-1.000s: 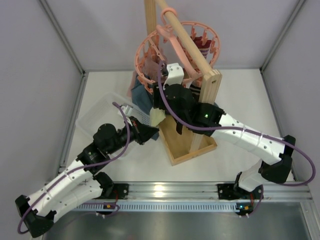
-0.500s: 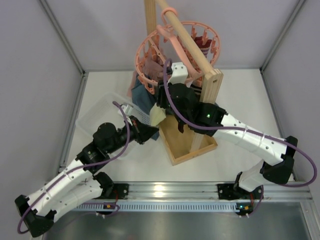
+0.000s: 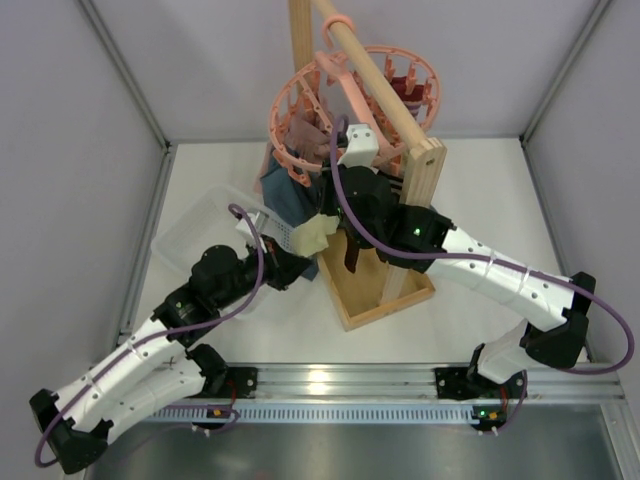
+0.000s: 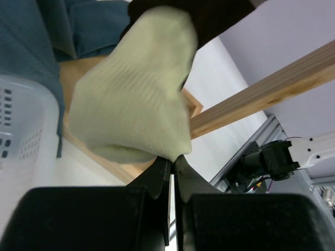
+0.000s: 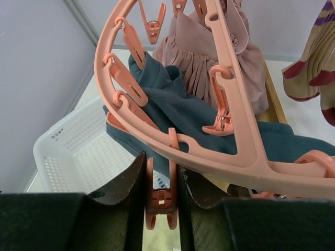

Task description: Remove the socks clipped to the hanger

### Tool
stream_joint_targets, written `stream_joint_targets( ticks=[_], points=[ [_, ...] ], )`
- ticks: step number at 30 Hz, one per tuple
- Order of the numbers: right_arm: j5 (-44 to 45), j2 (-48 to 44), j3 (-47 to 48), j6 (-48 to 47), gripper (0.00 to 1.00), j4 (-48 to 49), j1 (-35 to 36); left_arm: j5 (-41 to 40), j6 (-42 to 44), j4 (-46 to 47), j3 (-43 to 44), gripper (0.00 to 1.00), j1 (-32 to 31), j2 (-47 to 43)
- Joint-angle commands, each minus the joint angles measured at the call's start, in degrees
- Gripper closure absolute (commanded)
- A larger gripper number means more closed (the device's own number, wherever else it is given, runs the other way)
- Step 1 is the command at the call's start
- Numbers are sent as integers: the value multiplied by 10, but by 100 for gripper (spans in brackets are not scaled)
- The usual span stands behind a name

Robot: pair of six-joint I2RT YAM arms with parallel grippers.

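My left gripper is shut on the lower edge of the pale cream sock, which hangs just above its fingers; from the top view this sock sits beside the left gripper. My right gripper is shut on a clip peg under the ring of the salmon-pink hanger. The hanger hangs from the wooden bar. A dark brown sock dangles under the right arm. A dark red striped sock is clipped at the far side.
A blue-grey cloth and a dusty-pink garment hang from the hanger's pegs. A white basket stands on the table at the left. The wooden rack's post and base tray stand between the arms.
The right gripper's jaws have closed onto the clip peg. The cream sock and the left gripper have shifted slightly to the left and toward the near edge.
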Motion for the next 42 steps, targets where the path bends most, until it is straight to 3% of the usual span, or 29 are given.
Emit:
stream_joint_targets(
  ticks=[1, 9, 20, 22, 25, 27, 31, 34, 39, 42],
  points=[
    [11, -18, 5, 5, 100, 13, -21, -59, 17, -68, 35, 100, 2, -12],
    [2, -18, 1, -10, 100, 9, -21, -294, 19, -194, 55, 100, 2, -91],
    [-6, -22, -23, -20, 100, 19, -21, -464, 21, -279, 67, 100, 2, -77],
    [-9, -22, -25, -21, 100, 22, -21, -477, 2, -289, 72, 84, 2, -58],
    [-14, -25, -26, -23, 100, 24, -21, -478, -18, -288, 75, 65, 2, -36],
    [-19, -27, -28, -24, 100, 24, -22, -486, -24, -288, 78, 42, 2, -21],
    [-22, -31, -33, -24, 100, 24, -21, -490, -47, -287, 78, 14, 2, -16],
    [-29, -34, -35, -24, 100, 23, -21, -436, -44, -268, 87, 12, 2, -19],
    [-48, -34, -30, -13, 100, 17, -20, -229, 25, -52, 36, 14, 2, -41],
    [-51, -31, -23, -8, 100, 8, -21, -179, 22, 38, 1, 15, 2, -26]
  ],
)
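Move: The left hand already holds the pale yellow sock, which seems clear of its clip. The white basket's middle lies about 19 cm to this hand's left, 11 cm ahead and 20 cm below. The hanging teal cloth is some 16 cm ahead and 3 cm left, slightly lower; the wooden tray is roughly 17 cm right, 6 cm ahead and 22 cm below. From the right hand the basket is about 26 cm left, 5 cm ahead and 32 cm down. Sweeping left about 15 cm, a little forward and finally some 4 cm down, the left hand carries the sock over the basket, its wrist turning roughly 45 degrees counter-clockwise. The fingers open wide and let go, then the empty hand starts back right some 7 cm, rising and untwisting, still open. The right hand stays at the hanger, keeping its clip squeezed. ##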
